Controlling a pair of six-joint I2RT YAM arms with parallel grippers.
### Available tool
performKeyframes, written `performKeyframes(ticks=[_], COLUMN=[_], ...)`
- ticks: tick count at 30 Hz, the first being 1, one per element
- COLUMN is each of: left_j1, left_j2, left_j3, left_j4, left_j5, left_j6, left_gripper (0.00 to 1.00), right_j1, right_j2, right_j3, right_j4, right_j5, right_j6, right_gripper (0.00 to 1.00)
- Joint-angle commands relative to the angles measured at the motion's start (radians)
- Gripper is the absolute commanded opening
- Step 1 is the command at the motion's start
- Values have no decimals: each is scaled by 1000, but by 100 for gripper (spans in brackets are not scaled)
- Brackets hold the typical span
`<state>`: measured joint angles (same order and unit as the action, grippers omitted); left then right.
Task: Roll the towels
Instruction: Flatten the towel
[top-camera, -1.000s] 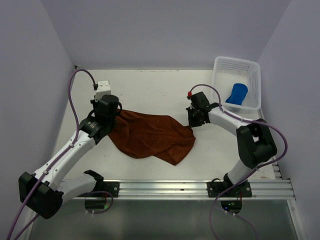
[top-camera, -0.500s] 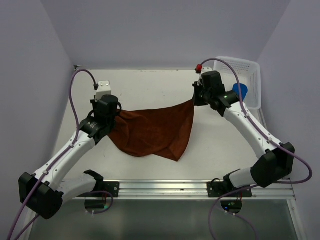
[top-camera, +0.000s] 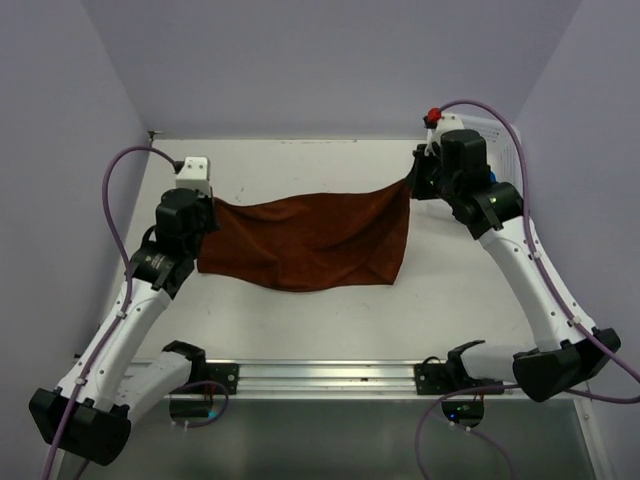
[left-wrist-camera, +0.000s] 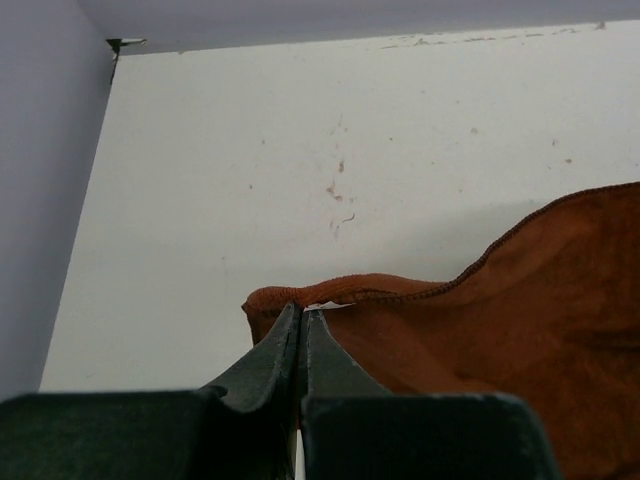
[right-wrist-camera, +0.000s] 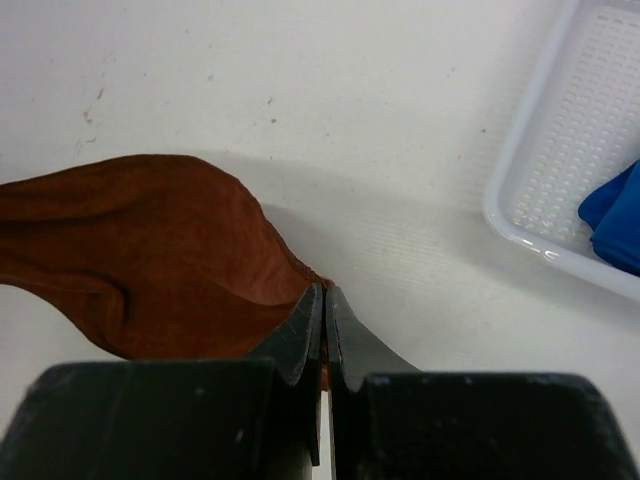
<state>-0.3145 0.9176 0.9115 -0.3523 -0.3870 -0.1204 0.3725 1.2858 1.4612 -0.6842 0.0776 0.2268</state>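
Observation:
The rust-brown towel (top-camera: 310, 240) hangs stretched above the table between both arms, sagging in the middle. My left gripper (top-camera: 207, 206) is shut on its left corner; in the left wrist view the closed gripper (left-wrist-camera: 303, 312) pinches the hemmed edge of the brown towel (left-wrist-camera: 520, 300). My right gripper (top-camera: 412, 185) is shut on the right corner; the right wrist view shows that gripper (right-wrist-camera: 324, 292) closed on the brown towel (right-wrist-camera: 150, 250). The blue towel (right-wrist-camera: 615, 215) lies in the basket, only its edge visible.
A white perforated basket (right-wrist-camera: 560, 170) stands at the back right, mostly hidden behind my right arm in the top view. Lilac walls enclose the white table (top-camera: 300, 165) on three sides. A metal rail (top-camera: 330, 376) runs along the near edge.
My right gripper has lifted the towel's right corner up and to the right. The left gripper rose slightly. The crumpled towel is now pulled out wide.

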Motion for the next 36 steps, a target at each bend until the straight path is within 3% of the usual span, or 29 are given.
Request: performKeyframes(ticks=[1, 3, 13, 19, 26, 36], left_j1=[58, 123, 253, 273, 273, 273], left_j2=[15, 47, 109, 122, 8, -138], left_j3=[0, 23, 92, 102, 70, 64], left_j4=[53, 23, -16, -33, -8, 7], left_j5=[256, 322, 323, 214, 51, -162], left_j6=[108, 116, 192, 257, 278, 263], left_gripper=[0, 0, 0, 0, 0, 0], right_j1=[-13, -23, -167, -188, -192, -191], right_j2=[-49, -59, -45, -13, -20, -180], right_j3=[10, -12, 33, 126, 195, 81], right_j4=[-17, -17, -47, -103, -152, -134], right_j5=[-44, -58, -124, -124, -137, -170], right_j6=[11, 17, 39, 43, 45, -21], right_gripper=[0, 0, 0, 0, 0, 0])
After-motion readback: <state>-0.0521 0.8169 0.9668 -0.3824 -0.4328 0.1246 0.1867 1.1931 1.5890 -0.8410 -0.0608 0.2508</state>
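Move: My shut fingers already hold the brown towel by its upper corners. Its middle hangs about 19 cm to the right of my left hand, 3 cm back and 12 cm lower; from my right hand it is some 20 cm left, 5 cm back and 17 cm down. The white bin sits roughly 20 cm ahead and 20 cm right of my right hand, nearly 30 cm lower, with the blue towel roll in its near part, about 16 cm ahead and 21 cm right. I keep both corners pinched and pull my hands apart to draw the brown towel's top edge out. My left hand dips 3 cm while easing forward, then sweeps about 10 cm left, rising and drawing back late, its wrist finally rolling left-side-up and turning counter-clockwise. My right hand goes 5 cm right, then lifts nearly as much and ends drawing back. ##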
